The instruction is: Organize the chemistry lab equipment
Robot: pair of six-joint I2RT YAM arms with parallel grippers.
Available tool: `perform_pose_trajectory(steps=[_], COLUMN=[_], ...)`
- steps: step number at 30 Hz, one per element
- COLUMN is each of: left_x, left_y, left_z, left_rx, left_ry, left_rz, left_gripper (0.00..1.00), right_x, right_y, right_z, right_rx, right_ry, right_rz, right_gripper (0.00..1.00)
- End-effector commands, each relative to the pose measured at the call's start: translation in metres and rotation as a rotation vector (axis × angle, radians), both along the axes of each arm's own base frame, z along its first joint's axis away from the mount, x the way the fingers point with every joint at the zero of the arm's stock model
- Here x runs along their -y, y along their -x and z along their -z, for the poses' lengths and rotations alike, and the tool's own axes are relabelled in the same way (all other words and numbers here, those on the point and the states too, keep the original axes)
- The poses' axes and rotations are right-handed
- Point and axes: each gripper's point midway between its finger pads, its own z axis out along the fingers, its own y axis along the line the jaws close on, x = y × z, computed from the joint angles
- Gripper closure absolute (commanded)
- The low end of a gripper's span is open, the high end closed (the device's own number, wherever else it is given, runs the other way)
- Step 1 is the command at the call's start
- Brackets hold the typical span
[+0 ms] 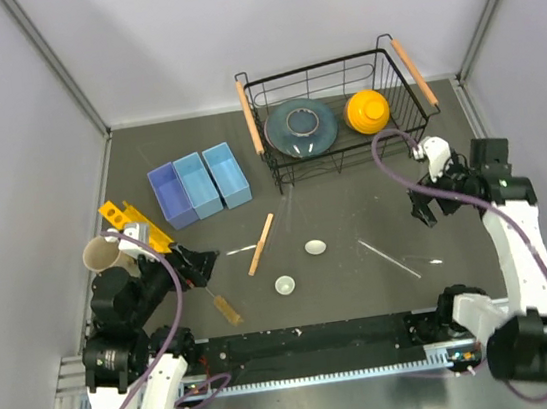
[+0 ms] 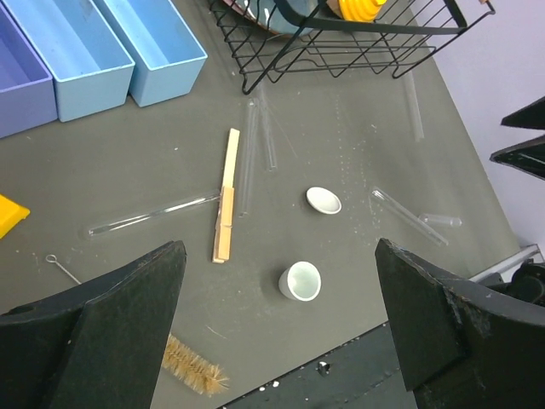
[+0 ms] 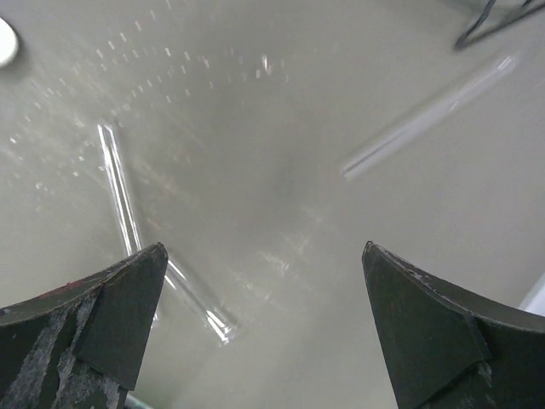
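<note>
The lab equipment lies loose on the dark table: a tan wooden stick (image 1: 261,243) (image 2: 225,196), an amber-bristled wire brush (image 1: 224,307) (image 2: 194,365), a tiny white cup (image 1: 284,285) (image 2: 301,281), a shallow white dish (image 1: 316,247) (image 2: 324,200), and clear glass tubes (image 1: 390,259) (image 2: 153,215) (image 3: 128,200). My left gripper (image 1: 201,264) (image 2: 278,247) hangs open above the table, left of the stick, holding nothing. My right gripper (image 1: 428,212) (image 3: 264,247) is open and holds nothing, low over the table right of a glass tube.
One purple and two light-blue bins (image 1: 197,184) (image 2: 81,51) stand at the back left. A black wire basket (image 1: 343,155) holds a blue-grey plate (image 1: 301,127) and a yellow bowl (image 1: 367,109). A yellow rack (image 1: 135,226) and a tan cup (image 1: 99,255) sit at the left edge.
</note>
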Motion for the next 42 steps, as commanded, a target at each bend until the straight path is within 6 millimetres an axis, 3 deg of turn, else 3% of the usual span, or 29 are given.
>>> perform_pose_trajectory(steps=[1,5,9,14,16,23,31,42], left_x=[-0.002,-0.002,-0.002,-0.002,-0.002,-0.003,-0.002,-0.002], left_y=[0.001,0.001,0.002,0.002,0.003,0.003,0.004,0.008], left_z=[0.007,0.006,0.006,0.007,0.007,0.006,0.007,0.006], left_rx=[0.005,0.014,0.012,0.003,-0.004,-0.011,-0.020,-0.017], left_ry=[-0.016,-0.011,-0.011,-0.001,0.009,0.024,0.035,0.044], left_rz=[-0.005,-0.008,-0.006,-0.012,-0.014,-0.034,-0.029,-0.029], left_gripper=[0.01,0.01,0.01,0.01,0.01,0.01,0.01,0.01], right_x=[0.031,0.047,0.056,0.064,0.070,0.074,0.082,0.084], right_y=[-0.018,-0.061,-0.093,-0.123,-0.131,-0.139,-0.144,-0.141], right_z=[0.029,0.033,0.055,0.079,0.090,0.111,0.126,0.141], right_rx=[-0.175,-0.159,-0.190,-0.229,-0.247,-0.281,-0.318,-0.380], right_ry=[0.018,-0.137,-0.250,-0.318,-0.320,-0.309,-0.257,-0.209], right_rz=[0.178,0.369,0.542,0.659,0.701,0.747,0.790,0.800], right_gripper=[0.02,0.08,0.13,0.29,0.31,0.47,0.54,0.56])
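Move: The clear test tube I am after lies beside the wire rack's right end, its middle some 17 cm ahead of my right hand, 7 cm to the right and 17 cm below. The rack's near right foot stands about 4 cm to the left of that tube and 2 cm farther out. On the table about 17 cm under my hand, the long tube is 4 cm back and 3 cm left, the short tube 6 cm back and 4 cm right. From my left hand the aimed tube is roughly 25 cm ahead, 47 cm right and 25 cm down. I drop my right hand steeply at first, then sweep it forward and right while still sinking, about 15 cm down and 13 cm forward in all, to the near end of the test tube beside the rack. On the way I turn the wrist some 45 degrees clockwise, tip the fingers farther down, and narrow them from wide open to about half so they come down astride the tube, easing off at the end. ##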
